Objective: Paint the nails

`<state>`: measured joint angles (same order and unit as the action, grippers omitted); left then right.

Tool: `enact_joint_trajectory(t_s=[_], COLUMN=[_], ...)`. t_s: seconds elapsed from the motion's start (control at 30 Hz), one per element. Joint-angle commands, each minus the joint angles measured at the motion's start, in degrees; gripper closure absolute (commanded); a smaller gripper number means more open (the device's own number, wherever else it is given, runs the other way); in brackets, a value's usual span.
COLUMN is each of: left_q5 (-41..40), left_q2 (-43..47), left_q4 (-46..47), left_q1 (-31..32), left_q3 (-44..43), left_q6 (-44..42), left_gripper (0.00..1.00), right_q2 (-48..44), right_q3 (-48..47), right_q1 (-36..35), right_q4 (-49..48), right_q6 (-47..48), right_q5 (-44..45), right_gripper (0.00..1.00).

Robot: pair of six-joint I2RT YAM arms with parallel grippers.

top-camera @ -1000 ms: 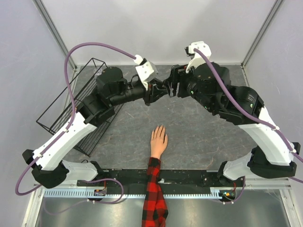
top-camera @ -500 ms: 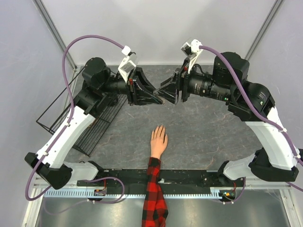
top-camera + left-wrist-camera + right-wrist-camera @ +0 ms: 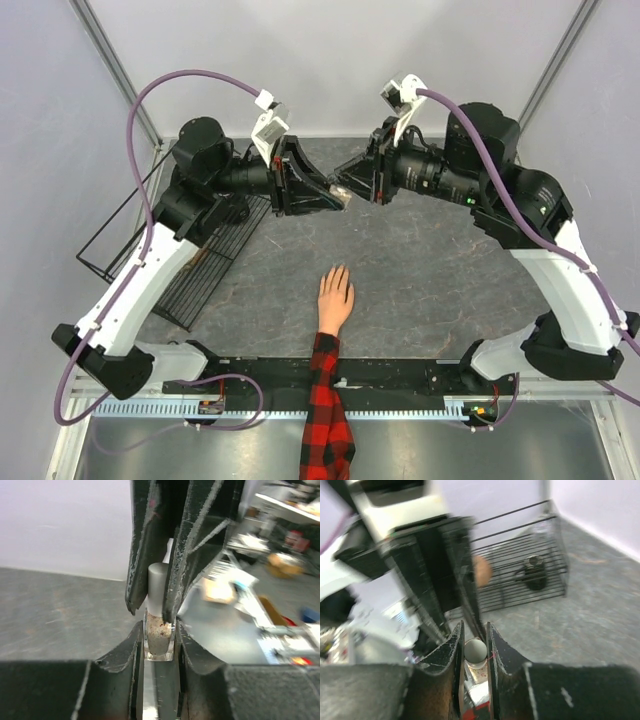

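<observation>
The peach mannequin hand (image 3: 335, 298) with a red-and-black plaid sleeve (image 3: 325, 400) lies palm down at the table's front centre. Its nails (image 3: 338, 271) are too small to make out. A small glass polish bottle (image 3: 159, 639) with speckled beige content is held in the air above the back of the table. My left gripper (image 3: 338, 201) (image 3: 159, 640) is shut on the bottle's body. My right gripper (image 3: 347, 184) (image 3: 475, 646) faces it, shut on the bottle's grey cap (image 3: 475, 651) (image 3: 159, 587). Both are well behind the hand.
A black wire basket (image 3: 170, 240) (image 3: 520, 575) stands at the left of the table, with a dark bottle-like object (image 3: 535, 575) inside. Grey walls enclose the back and sides. A black rail (image 3: 400, 375) runs along the near edge.
Both arms have risen and their wrists have turned since a second ago. The right gripper has closed on the cap of the bottle, which has shifted slightly left and up.
</observation>
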<state>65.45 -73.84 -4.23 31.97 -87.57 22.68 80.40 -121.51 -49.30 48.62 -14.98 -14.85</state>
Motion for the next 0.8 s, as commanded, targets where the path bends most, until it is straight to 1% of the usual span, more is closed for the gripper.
enact_joint_trajectory(t_s=[0.0,0.03,0.07,0.1,0.13,0.17,0.2,0.23,0.33,0.37,0.43,0.47,0.5,0.53,0.57,0.6,0.63,0.67,0.7,0.73,0.77], left_q5=[-37.1,-44.8,-59.0,-65.4,-71.6,-79.0,-80.9,-81.4,-76.5,-73.0,-69.7,-65.8,-61.8,-58.2,-51.7,-48.2,-44.4,-36.7,-32.4,-24.4,-20.7], left_q2=[2.7,3.7,4.9,4.9,4.3,2.7,1.4,0.6,-1.0,-1.3,-1.1,-1.0,-0.5,-0.3,-0.1,0.1,0.5,0.7,0.8,0.9,0.7], left_q4=[-14.8,-14.8,-14.3,-14.0,-13.7,-13.5,-13.6,-13.6,-13.6,-13.5,-13.5,-13.5,-13.7,-14.8,-15.5,-16.2,-17.0,-17.0,-17.0,-16.6,-16.5], left_q1=[-0.5,1.2,3.6,10.9,14.5,20.2,22.2,23.4,24.4,24.4,24.3,24.0,23.7,23.3,22.4,21.7,20.5,17.5,15.8,13.9,10.8], left_q3=[-4.4,-3.8,-3.5,-3.1,-3.4,-3.9,-5.2,-5.7,-5.9,-5.9,-5.8,-5.5,-5.3,-5.4,-5.2,-5.2,-5.2,-4.6,-4.4,-4.1,-3.9], left_q6=[-14.9,-16.2,-22.2,-26.6,-30.5,-35.4,-36.6,-36.6,-33.2,-32.9,-31.9,-32.0,-32.0,-32.3,-32.3,-32.0,-30.3,-28.8,-27.1,-23.7,-21.9], left_gripper=[0.98,0.98,0.98,0.98,0.98,0.98,0.98,0.98,0.98,0.98,0.98,0.98,0.98,0.98,0.98,0.98,0.98,0.98,0.98,0.98,0.98], right_q2=[3.9,5.3,6.5,8.6,9.7,10.8,13.4,14.5,15.2,14.9,14.4,13.5,12.8,11.9,10.0,8.8,7.9,5.9,5.0,3.9,2.1], right_q3=[-4.9,-8.2,-9.5,-10.6,-12.1,-13.6,-15.3,-18.2,-18.1,-17.7,-16.4,-15.6,-14.6,-12.1,-10.7,-8.1,-6.9,-5.9,-3.9,-2.8,-1.9], right_q1=[-0.5,-0.8,-3.1,-5.1,-7.5,-8.2,-8.3,-8.4,-8.3,-8.4,-8.2,-8.2,-8.0,-7.5,-7.0,-6.4,-4.7,-3.7,-3.1,-1.8,-1.2], right_q4=[4.5,6.3,7.2,8.1,9.6,11.1,13.1,16.0,16.9,16.7,15.4,14.6,12.7,11.6,10.5,8.4,7.4,6.4,5.1,4.3,3.6], right_q6=[-4.1,-5.7,-7.2,-9.7,-10.5,-11.3,-12.1,-12.1,-13.4,-13.5,-13.1,-12.7,-12.4,-11.7,-11.3,-10.9,-10.2,-8.9,-8.4,-7.6,-6.0], right_q5=[9.7,11.8,15.4,22.1,30.2,33.6,35.9,40.3,44.5,44.6,43.9,42.6,41.9,41.1,38.8,36.9,34.2,30.3,28.4,26.6,22.1], right_gripper=[1.0,1.0,1.0,1.0,1.0,1.0,1.0,1.0,1.0,1.0,1.0,1.0,0.97,0.8,0.71,0.65,0.56,0.54,0.53,0.51,0.51])
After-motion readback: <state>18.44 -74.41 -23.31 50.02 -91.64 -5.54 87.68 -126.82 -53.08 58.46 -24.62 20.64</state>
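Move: The nail polish bottle is already in the left fingers, with its silver cap about 4 cm above the left hand point and 1 cm ahead, level sideways. The cap is already between the right fingertips; the bottle sits about 4 cm below the right hand point and 1 cm back. The model hand to be painted lies on the table almost under both hands, roughly 45 cm below the left and 49 cm below the right, 1 or 2 cm back. Still pinching the cap, the right hand twists it clockwise about 40 degrees while the left keeps the bottle and turns counter-clockwise some 45. Both swing forward about 8 cm, sinking and drifting right as they twist. Then the right fingers open and let go of the cap, and the left hand starts back, unwinding about 15 degrees. ##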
